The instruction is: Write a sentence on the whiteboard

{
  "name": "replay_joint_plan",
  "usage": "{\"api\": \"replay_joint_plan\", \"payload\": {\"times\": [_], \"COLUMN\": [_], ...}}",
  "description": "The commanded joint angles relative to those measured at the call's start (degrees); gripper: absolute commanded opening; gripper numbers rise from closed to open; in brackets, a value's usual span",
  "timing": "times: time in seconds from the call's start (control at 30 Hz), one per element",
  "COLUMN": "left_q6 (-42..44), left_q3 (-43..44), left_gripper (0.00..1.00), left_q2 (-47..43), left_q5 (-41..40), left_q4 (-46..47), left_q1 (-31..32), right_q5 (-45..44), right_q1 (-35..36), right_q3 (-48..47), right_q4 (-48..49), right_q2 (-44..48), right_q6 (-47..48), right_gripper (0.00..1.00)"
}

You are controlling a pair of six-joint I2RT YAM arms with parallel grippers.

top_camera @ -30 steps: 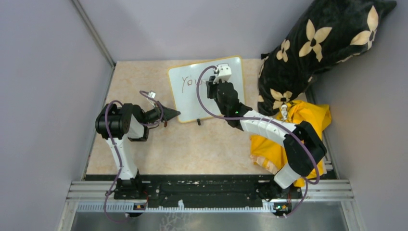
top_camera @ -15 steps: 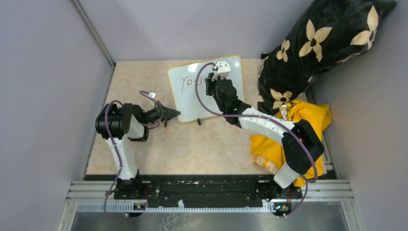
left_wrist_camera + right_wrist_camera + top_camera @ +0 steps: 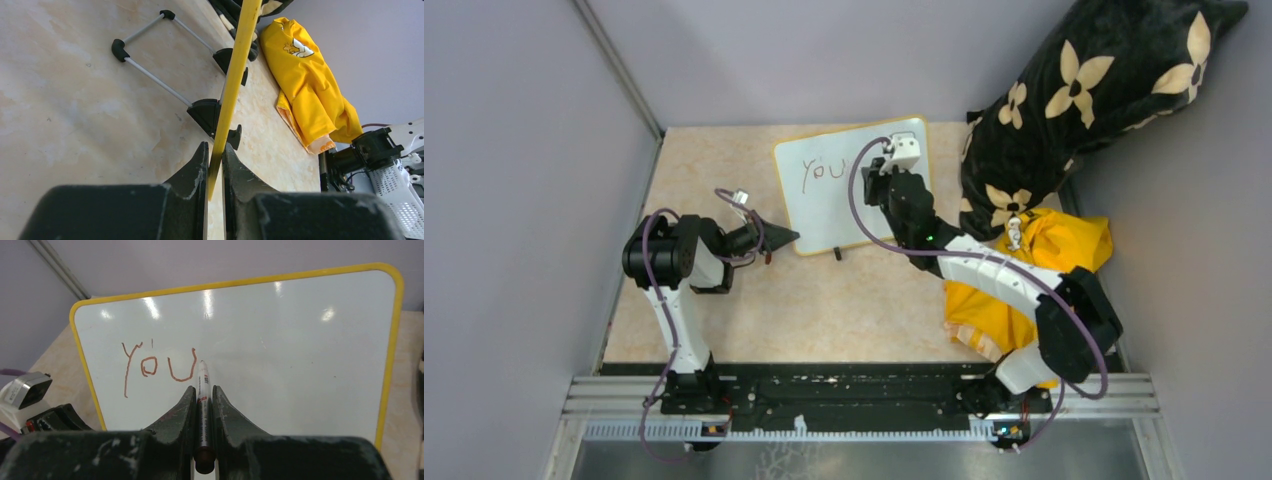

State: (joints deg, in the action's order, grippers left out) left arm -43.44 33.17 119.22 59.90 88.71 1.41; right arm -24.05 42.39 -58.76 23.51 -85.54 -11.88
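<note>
The whiteboard (image 3: 829, 205) stands tilted at the back of the table, white with a yellow frame (image 3: 235, 284). "You" (image 3: 157, 371) is written on it in reddish-brown strokes, also legible from above as "You" (image 3: 823, 169). My right gripper (image 3: 203, 389) is shut on a white marker (image 3: 202, 376), whose tip is at the board just right of the "U". Seen from above, the right gripper (image 3: 886, 172) hangs over the board's upper right part. My left gripper (image 3: 215, 147) is shut on the board's yellow edge (image 3: 235, 75) at its lower left corner, where the left gripper (image 3: 786, 238) shows from above.
A black pillow with cream flowers (image 3: 1084, 100) leans in the back right corner. A yellow garment (image 3: 1039, 265) lies below it under the right arm. The board's wire stand (image 3: 150, 75) and black feet (image 3: 206, 111) rest on the table behind it. Grey walls close in the sides.
The right gripper has shifted slightly to the right across the board with the marker. The left arm and the board have stayed still.
</note>
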Motion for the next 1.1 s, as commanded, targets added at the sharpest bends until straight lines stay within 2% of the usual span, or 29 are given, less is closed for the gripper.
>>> {"api": "replay_joint_plan", "payload": {"times": [0.0,0.2,0.4,0.6,1.07], "left_q6": [-0.07,-0.15,-0.23,-0.16,-0.15], "left_q3": [-0.37,-0.3,-0.22,-0.3,-0.21], "left_gripper": [0.0,0.0,0.0,0.0,0.0], "left_q2": [0.95,1.1,1.11,1.1,1.05], "left_q5": [0.18,0.25,0.24,0.22,0.23], "left_q4": [4.37,4.37,4.45,4.37,4.37], "left_q1": [0.2,0.24,0.26,0.22,0.2], "right_q5": [-2.05,-3.69,-1.32,0.75,-0.86], "right_q1": [-0.95,-3.91,-7.12,-7.11,-7.08], "right_q3": [2.68,8.4,9.74,7.76,-1.07], "right_q4": [1.82,3.37,6.26,9.41,6.1], "right_q2": [8.73,14.41,13.16,9.94,2.24], "right_q6": [-1.31,-1.69,-5.05,-5.15,-3.79], "right_gripper": [0.0,0.0,0.0,0.0,0.0]}}
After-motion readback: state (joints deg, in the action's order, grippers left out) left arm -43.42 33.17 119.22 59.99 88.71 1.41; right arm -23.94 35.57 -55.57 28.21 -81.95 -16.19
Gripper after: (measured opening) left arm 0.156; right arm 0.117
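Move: The right hand holds the marker just off the board; the blank patch for the next letter lies about 9 cm ahead, 4 cm to its right and 2 cm up. The finished U is some 6 cm ahead and 5 cm left, with the O about 4 cm beyond it to the left; the board's right edge is roughly 10 cm ahead and 13 cm right. From the left hand, the blank patch is around 14 cm ahead, 16 cm right and 15 cm up. Swing the right hand with the gripped marker away from the U, about 8 cm to the right, backing off and rising some 4 cm before dipping again. Then ease back left roughly 3 cm and forward towards the blank patch, still sinking at first and rising at the end. Turn the wrist slightly clockwise, its left side lifting, and keep the left fingers on the board's edge. ##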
